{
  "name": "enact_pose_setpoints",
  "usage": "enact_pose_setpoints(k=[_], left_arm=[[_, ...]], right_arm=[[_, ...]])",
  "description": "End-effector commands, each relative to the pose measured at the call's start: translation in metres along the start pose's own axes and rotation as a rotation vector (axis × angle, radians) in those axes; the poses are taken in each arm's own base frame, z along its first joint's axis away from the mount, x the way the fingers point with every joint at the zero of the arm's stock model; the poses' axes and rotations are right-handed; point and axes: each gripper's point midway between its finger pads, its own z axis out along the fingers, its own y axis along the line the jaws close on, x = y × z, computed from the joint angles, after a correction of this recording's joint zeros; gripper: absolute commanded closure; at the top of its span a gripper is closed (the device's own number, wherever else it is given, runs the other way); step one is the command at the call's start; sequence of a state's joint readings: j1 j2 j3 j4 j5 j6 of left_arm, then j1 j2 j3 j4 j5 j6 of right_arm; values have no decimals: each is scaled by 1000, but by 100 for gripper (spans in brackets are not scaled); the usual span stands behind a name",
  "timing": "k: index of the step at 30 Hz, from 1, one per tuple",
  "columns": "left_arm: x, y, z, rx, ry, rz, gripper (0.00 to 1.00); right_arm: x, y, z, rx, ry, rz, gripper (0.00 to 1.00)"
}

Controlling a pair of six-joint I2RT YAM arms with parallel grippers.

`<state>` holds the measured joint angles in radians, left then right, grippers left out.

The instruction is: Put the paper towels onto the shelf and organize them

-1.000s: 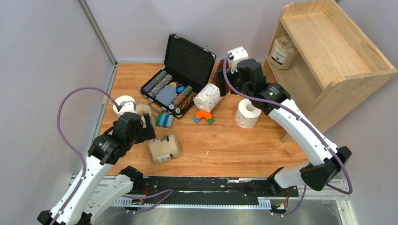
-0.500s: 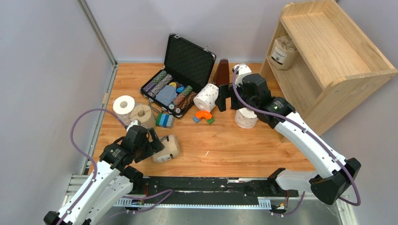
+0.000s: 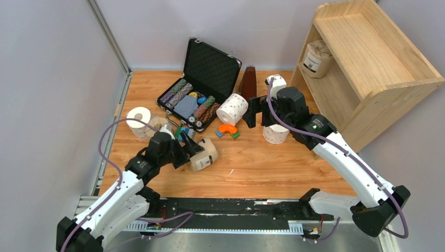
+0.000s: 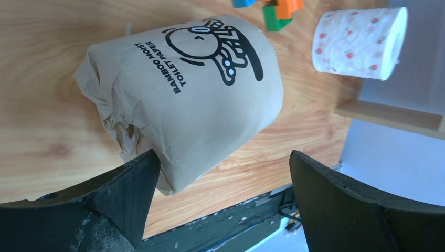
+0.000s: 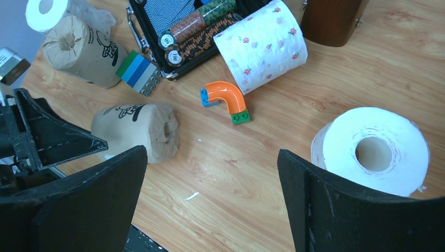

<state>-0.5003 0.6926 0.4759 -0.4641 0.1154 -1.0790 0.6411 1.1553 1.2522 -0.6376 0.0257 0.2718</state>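
A tan wrapped toilet paper roll (image 3: 205, 154) lies on its side on the table; in the left wrist view (image 4: 194, 100) it rests against one fingertip. My left gripper (image 3: 190, 149) (image 4: 220, 184) is open, with the roll at its mouth and not clamped. My right gripper (image 3: 255, 112) (image 5: 210, 199) is open and empty, hovering beside an upright white dotted roll (image 3: 276, 134) (image 5: 373, 152). Another white roll (image 3: 232, 108) (image 5: 262, 46) lies by the case. A third white roll (image 3: 139, 116) and a tan roll (image 3: 156, 125) stand at the left. One tan roll (image 3: 317, 59) sits inside the wooden shelf (image 3: 367, 52).
An open black poker chip case (image 3: 202, 84) stands at the back centre, with a dark brown metronome (image 3: 247, 81) beside it. Small toy blocks (image 3: 227, 130) and a striped block (image 3: 182, 132) lie in the middle. The shelf stands at the table's right edge.
My left gripper has swung right and forward, and the tan roll has shifted right with it. My right gripper has come from the back toward the upright white roll.
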Motion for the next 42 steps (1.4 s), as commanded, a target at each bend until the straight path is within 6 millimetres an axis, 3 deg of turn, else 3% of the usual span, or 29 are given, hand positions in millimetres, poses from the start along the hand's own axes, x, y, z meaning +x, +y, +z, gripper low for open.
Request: enact_pose_setpoints(k=[1, 7, 11, 22, 30, 36, 37, 42], left_arm=[[-16, -47, 7, 194, -33, -20, 0], [-10, -20, 6, 144, -70, -85, 1], [-8, -12, 9, 172, -98, -156, 3], [-14, -16, 23, 236, -141, -117, 9], [-13, -7, 36, 243, -160, -98, 19], [-19, -6, 35, 282, -219, -108, 35], [-21, -9, 33, 297, -229, -99, 45], [-25, -16, 25, 298, -240, -45, 65]], right_arm=[[-10, 4, -8, -17, -53, 16, 3], [-5, 3, -10, -17, -45, 24, 3], [1, 2, -6, -12, -28, 24, 3], [9, 1, 2, -12, -6, 25, 3], [10, -1, 9, 1, 5, 26, 3], [7, 3, 5, -9, 14, 32, 3], [7, 2, 4, -6, 21, 27, 4], [3, 0, 4, 15, 30, 9, 3]])
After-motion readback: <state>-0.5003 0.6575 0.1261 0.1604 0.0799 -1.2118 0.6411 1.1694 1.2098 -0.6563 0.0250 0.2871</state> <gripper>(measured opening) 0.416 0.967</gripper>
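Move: The brown-wrapped roll lying on its side is just past the left fingertips: some 4 cm ahead, 4 cm right and 6 cm below. Counted from the left hand, the striped brick is about 13 cm ahead and 3 cm left, the orange toy block 14 cm ahead and 12 cm right, both roughly 10 cm down. From the right hand, that wrapped roll lies about 17 cm left, 4 cm back and 22 cm below. Bring the left gripper about 3 cm forward and slightly right onto the lying brown-wrapped roll, dipping some 3 cm before easing up by about 1 cm. Let the fingers tilt up and the hand roll, some 15 to 20 degrees in all, while closing them from wide open to about half, so the tips pinch the loose wrapper at the roll's near side. Sink the open right hand about 3 cm. ##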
